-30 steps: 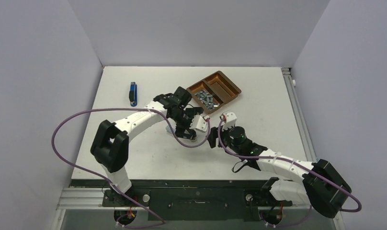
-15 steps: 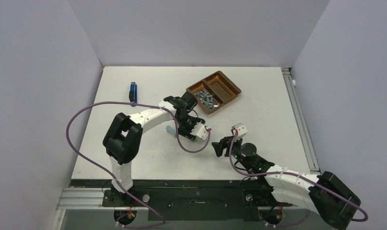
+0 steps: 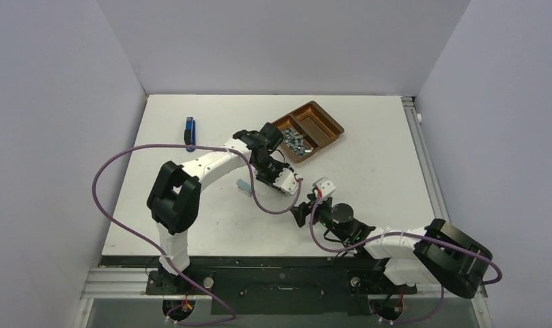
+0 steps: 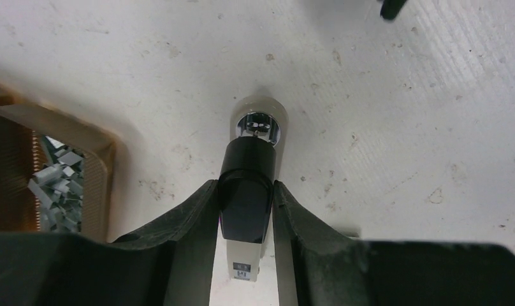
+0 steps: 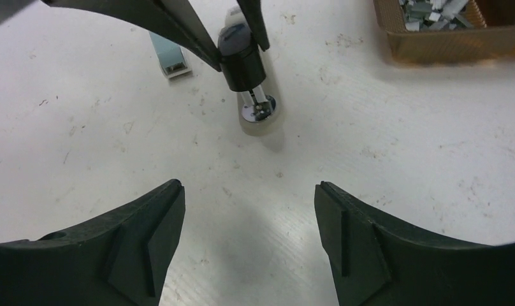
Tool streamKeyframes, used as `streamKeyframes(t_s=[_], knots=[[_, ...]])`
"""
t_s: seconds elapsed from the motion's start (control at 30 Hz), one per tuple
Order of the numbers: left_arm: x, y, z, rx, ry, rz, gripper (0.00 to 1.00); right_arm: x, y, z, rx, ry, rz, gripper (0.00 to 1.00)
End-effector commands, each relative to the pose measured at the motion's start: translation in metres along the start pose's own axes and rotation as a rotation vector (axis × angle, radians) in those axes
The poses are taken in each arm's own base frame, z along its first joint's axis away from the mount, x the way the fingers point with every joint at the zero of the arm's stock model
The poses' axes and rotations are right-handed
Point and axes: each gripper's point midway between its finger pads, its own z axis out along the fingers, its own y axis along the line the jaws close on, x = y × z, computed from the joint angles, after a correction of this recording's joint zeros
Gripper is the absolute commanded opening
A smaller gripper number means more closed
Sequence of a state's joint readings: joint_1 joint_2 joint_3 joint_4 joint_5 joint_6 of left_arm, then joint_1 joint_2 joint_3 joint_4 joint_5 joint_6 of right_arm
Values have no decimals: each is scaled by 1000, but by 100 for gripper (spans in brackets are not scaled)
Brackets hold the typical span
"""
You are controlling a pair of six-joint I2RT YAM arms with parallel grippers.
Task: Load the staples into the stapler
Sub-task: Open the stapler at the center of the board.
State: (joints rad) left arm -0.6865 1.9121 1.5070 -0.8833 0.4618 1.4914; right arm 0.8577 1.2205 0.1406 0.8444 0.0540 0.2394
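Note:
The stapler, black on top with a pale base and a chrome anvil plate at its nose, lies on the white table. My left gripper is shut on its black body from both sides. The right wrist view shows the same stapler between the left fingers. The staples are a pile of small grey strips in the near compartment of a brown tray. My right gripper stands open over bare table, a short way from the stapler's nose and holding nothing.
A small pale blue-green box lies just left of the stapler. A blue object sits at the far left of the table. The tray's rim is close to the left gripper. Purple cables loop off both arms.
The left gripper's jaws closed onto the stapler. The right arm drew back toward the near edge, then swung left to face the stapler's nose, jaws a little wider.

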Motion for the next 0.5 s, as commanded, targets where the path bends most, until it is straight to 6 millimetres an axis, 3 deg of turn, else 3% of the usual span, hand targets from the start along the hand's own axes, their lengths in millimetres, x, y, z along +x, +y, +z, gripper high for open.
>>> streamKeyframes(t_s=[0.0,0.2,0.47], knots=[[-48,20,-45,-68,-105,87,14,-48,18,23,-70,-133,-97,73],[-55,13,-56,-52,-108,75,14,-71,25,32,-90,-198,-129,72],[-65,11,-73,-79,-150,80,13,-70,39,44,-168,-196,-171,66]])
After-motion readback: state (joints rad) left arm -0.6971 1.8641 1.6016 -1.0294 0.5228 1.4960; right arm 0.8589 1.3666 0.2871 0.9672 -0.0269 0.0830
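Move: Between the left fingers is the stapler's black head, already pinched; from that hand the cyan block stands about 9 cm to the left, level with it fore and aft, and the staple tray's middle some 17 cm ahead and 9 cm right, both some 5 to 6 cm lower. From the right hand, open and empty, the head lies about 9 cm ahead and 6 cm left, at roughly the same height. Raising the stapler by its head, the left hand keeps its pinch and climbs about 4 cm, then eases back a little late in the lift. The open right hand comes in towards the nose end, about 4 cm left and as much up with some forward reach, its fingers tipping up some 10 degrees; it straddles the nose without visible contact. ##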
